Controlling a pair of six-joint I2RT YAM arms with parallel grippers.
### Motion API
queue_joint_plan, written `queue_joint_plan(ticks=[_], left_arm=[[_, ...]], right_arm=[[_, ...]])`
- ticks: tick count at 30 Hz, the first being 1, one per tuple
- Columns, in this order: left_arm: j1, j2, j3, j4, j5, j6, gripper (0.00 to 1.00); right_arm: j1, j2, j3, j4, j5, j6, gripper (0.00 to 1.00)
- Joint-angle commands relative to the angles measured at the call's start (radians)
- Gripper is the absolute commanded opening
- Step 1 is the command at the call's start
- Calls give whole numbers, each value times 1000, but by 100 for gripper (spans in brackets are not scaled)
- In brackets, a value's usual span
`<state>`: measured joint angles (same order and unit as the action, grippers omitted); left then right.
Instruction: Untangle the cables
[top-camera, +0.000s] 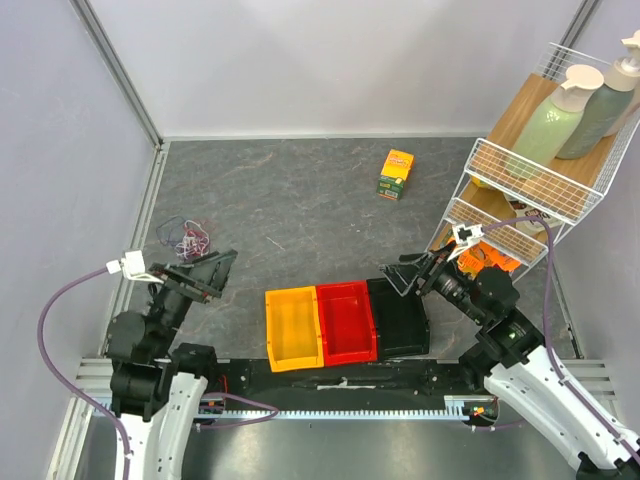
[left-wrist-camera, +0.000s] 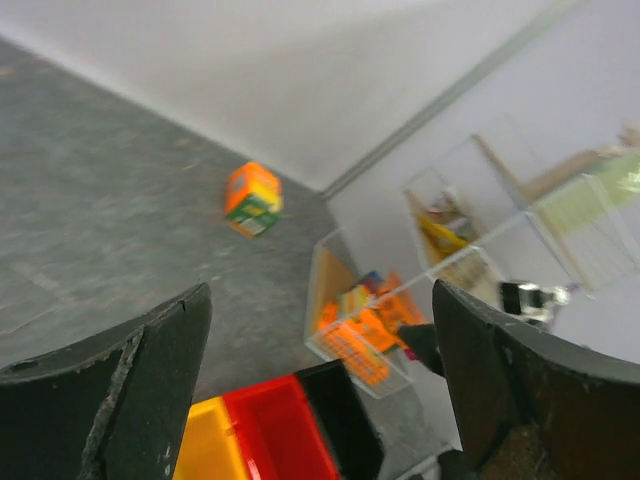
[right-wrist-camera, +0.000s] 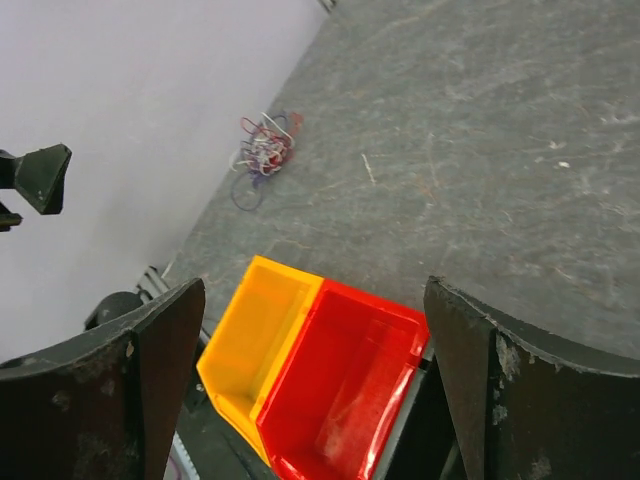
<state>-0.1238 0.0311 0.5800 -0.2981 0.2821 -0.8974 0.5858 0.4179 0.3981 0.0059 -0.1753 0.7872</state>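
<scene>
The cables (top-camera: 188, 236) lie in one small tangled heap of purple, red and white loops on the grey table at the far left; they also show in the right wrist view (right-wrist-camera: 262, 152). My left gripper (top-camera: 222, 267) is open and empty, held above the table just right of and nearer than the heap. The cables are out of the left wrist view. My right gripper (top-camera: 402, 276) is open and empty, held over the black bin (top-camera: 398, 315), far from the cables.
Yellow (top-camera: 293, 326), red (top-camera: 346, 320) and black bins stand in a row at the near edge. A small orange and green box (top-camera: 397, 173) sits at the far middle. A wire shelf rack (top-camera: 530, 175) with bottles stands at the right.
</scene>
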Motion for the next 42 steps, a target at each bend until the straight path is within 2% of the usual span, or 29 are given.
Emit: queue_joint_plan(ticks=[1,4,7,10,13,16,19,20,23,27,29,33,36,37,39,41,42], left_arm=[[9,180,95,-297,-138,173,97],[9,324,141,-378,-168,245,98],[9,449,185,-490,-331,212,99],[9,565,231,-501,-400,196,99],[9,752,306,-518,-441,255,99],[24,964,417,-626,-576,197,95],[90,1073,457,-673,-698,94,99],[122,1087,454,-653,-698,72,99],[249,1151,448,-564,-560,28,99],[351,1289,492,-523,-430,-15,99],[371,1340,494,-481,-448,-28,99],[434,1440,465,-379,-374,-21,99],[434,1471,454,-305,-341,26,84],[434,1468,449,-297,-325,40,74],[425,1433,420,-270,-314,52,61],[403,1379,358,-189,-287,67,57],[391,1362,331,-149,-249,80,50]], right_arm=[[5,45,76,-150,69,-42,98],[5,77,81,-121,22,-26,98],[5,125,79,-103,4,24,98],[5,173,79,-37,-107,17,98],[6,190,74,31,-190,-8,98],[19,211,119,-4,-158,-106,98],[74,290,194,-102,-90,-189,98],[101,317,218,-110,-61,-210,98],[227,428,297,-103,31,-246,98],[409,577,404,-48,163,-302,98],[446,648,441,33,168,-312,98],[491,806,514,188,163,-316,98],[514,921,576,265,193,-328,98],[514,952,600,269,212,-325,98],[513,1021,666,256,267,-345,98],[514,1082,718,270,344,-377,98],[516,1111,749,266,393,-396,98]])
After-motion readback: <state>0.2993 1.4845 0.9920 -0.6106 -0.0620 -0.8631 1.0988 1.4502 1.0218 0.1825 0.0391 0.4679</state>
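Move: The cable tangle lies some 18 cm ahead of the left hand, 17 cm to its left and about 30 cm lower; the yellow bin is roughly 3 cm back and 10 cm to that hand's right. From the right hand the tangle is about 15 cm ahead, 47 cm to the left and 22 cm lower. Both the red bin, 8 cm left of the right hand, and the yellow bin, 21 cm left, lie about 7 cm back and 21 cm down. The left hand swoops down towards the near edge of the cable tangle, some 25 cm down, 17 cm forward and 18 cm left, tipping about 80 degrees to point down and twisting counter-clockwise; its wide-open fingers close partway at the end, touch unclear. The right hand, still open, dips 4 cm, partly rises, then sweeps 23 cm left towards the tangle, above the bins, its left side rolling down. ##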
